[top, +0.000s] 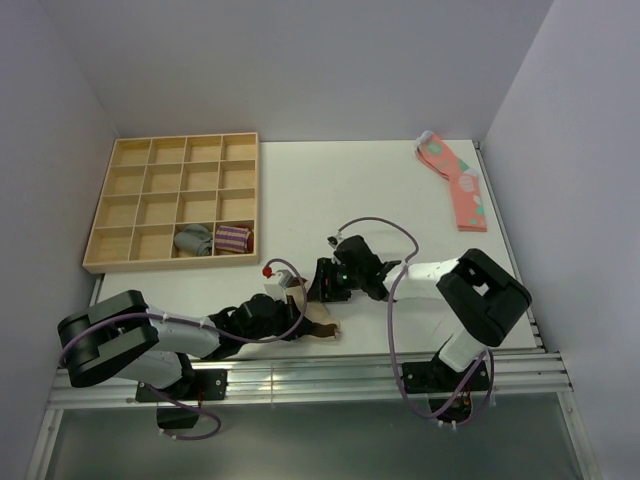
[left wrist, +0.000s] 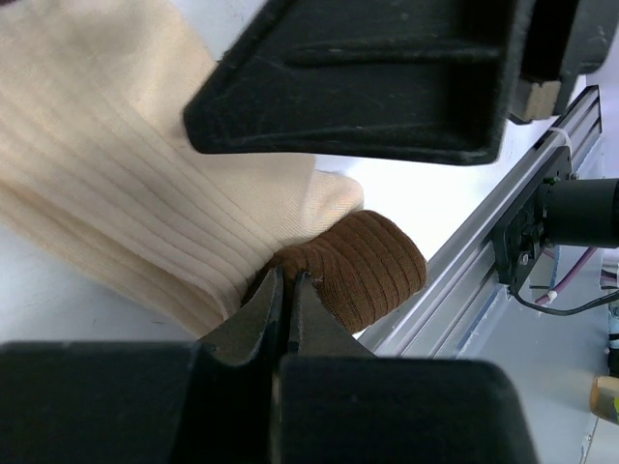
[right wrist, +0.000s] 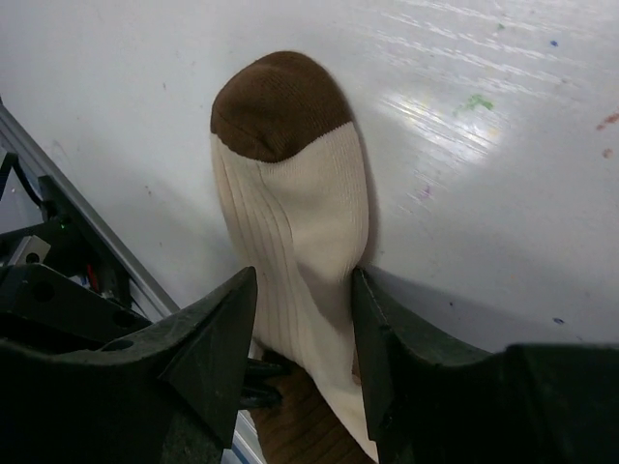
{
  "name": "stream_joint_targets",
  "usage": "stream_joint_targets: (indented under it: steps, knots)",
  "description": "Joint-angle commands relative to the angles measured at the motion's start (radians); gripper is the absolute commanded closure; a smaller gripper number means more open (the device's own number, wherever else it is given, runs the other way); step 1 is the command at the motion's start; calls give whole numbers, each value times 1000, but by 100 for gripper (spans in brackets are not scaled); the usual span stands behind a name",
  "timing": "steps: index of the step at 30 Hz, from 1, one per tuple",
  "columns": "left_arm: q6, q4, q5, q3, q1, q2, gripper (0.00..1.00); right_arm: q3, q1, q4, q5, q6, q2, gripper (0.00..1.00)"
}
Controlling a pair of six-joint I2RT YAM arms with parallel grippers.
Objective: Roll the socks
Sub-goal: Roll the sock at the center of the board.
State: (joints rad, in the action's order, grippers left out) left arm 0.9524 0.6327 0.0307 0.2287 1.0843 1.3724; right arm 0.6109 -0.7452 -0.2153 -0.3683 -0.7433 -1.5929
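The beige socks [top: 320, 322] with brown ends lie near the table's front edge, between the two arms. My left gripper [left wrist: 286, 286] is shut on the brown ribbed cuff [left wrist: 372, 271], with the cream fabric [left wrist: 116, 174] stretching away to the left. My right gripper [right wrist: 305, 314] is open and straddles the cream sock [right wrist: 305, 213]. Its right finger [right wrist: 387, 338] touches the fabric and its left finger [right wrist: 218, 348] stands a little apart. The brown toe [right wrist: 276, 101] lies flat on the table beyond the jaws. From above, the right gripper [top: 330, 283] sits just behind the left gripper [top: 298, 322].
A wooden compartment tray [top: 100, 215] stands at the back left, holding a grey rolled sock [top: 193, 240] and a purple-striped one [top: 233, 238]. Pink spotted socks [top: 455, 180] lie at the back right. The aluminium rail [left wrist: 484, 251] runs along the table's front edge, right by the cuff.
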Motion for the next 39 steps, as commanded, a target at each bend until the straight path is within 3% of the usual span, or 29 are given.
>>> stream_joint_targets:
  steps: [1,8,11,15,18,24,39]
  knots:
    - [-50,-117,-6,-11,-1,24,100,27,3,39,-3,12,-56,48]
    - [-55,-120,-15,-9,-1,25,100,39,3,24,-14,2,-78,58]
    - [-53,-116,-18,-11,-1,33,100,39,3,21,-9,-1,-88,67]
    - [-53,-128,-20,-14,-1,14,100,24,4,20,41,-10,-75,92]
    - [-55,-160,-15,-9,-1,-16,100,9,4,47,124,-21,-35,99]
    - [-67,-229,-3,9,-1,-81,100,10,9,125,265,-34,46,100]
    - [-41,-301,-15,70,-26,14,100,-37,33,151,316,-48,77,100]
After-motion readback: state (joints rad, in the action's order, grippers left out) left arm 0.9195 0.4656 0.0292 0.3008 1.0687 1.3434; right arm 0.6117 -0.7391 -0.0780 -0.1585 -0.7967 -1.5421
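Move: The right hand, open, has the sock's cream stretch almost between its fingers, about 1 cm to its left and some 2 cm below. The flat brown toe lies roughly 4 cm left and 3 cm ahead of it; the rolled brown end is about 7 cm back, level sideways. The left hand already pinches that roll, whose middle sits about 3 cm to its right. From the left hand the cream stretch lies some 7 cm ahead and 3 cm right. The right hand eases about 1 cm left and 1 cm down and shuts its fingers on the right-hand edge of the sock's cream stretch, then drags that edge some 4 cm to the right and slightly forward along the table, the wrist turning about 10 degrees clockwise. The left hand keeps its pinch on the rolled brown end and stays almost in place, anchoring the roll while the free part is drawn over. ##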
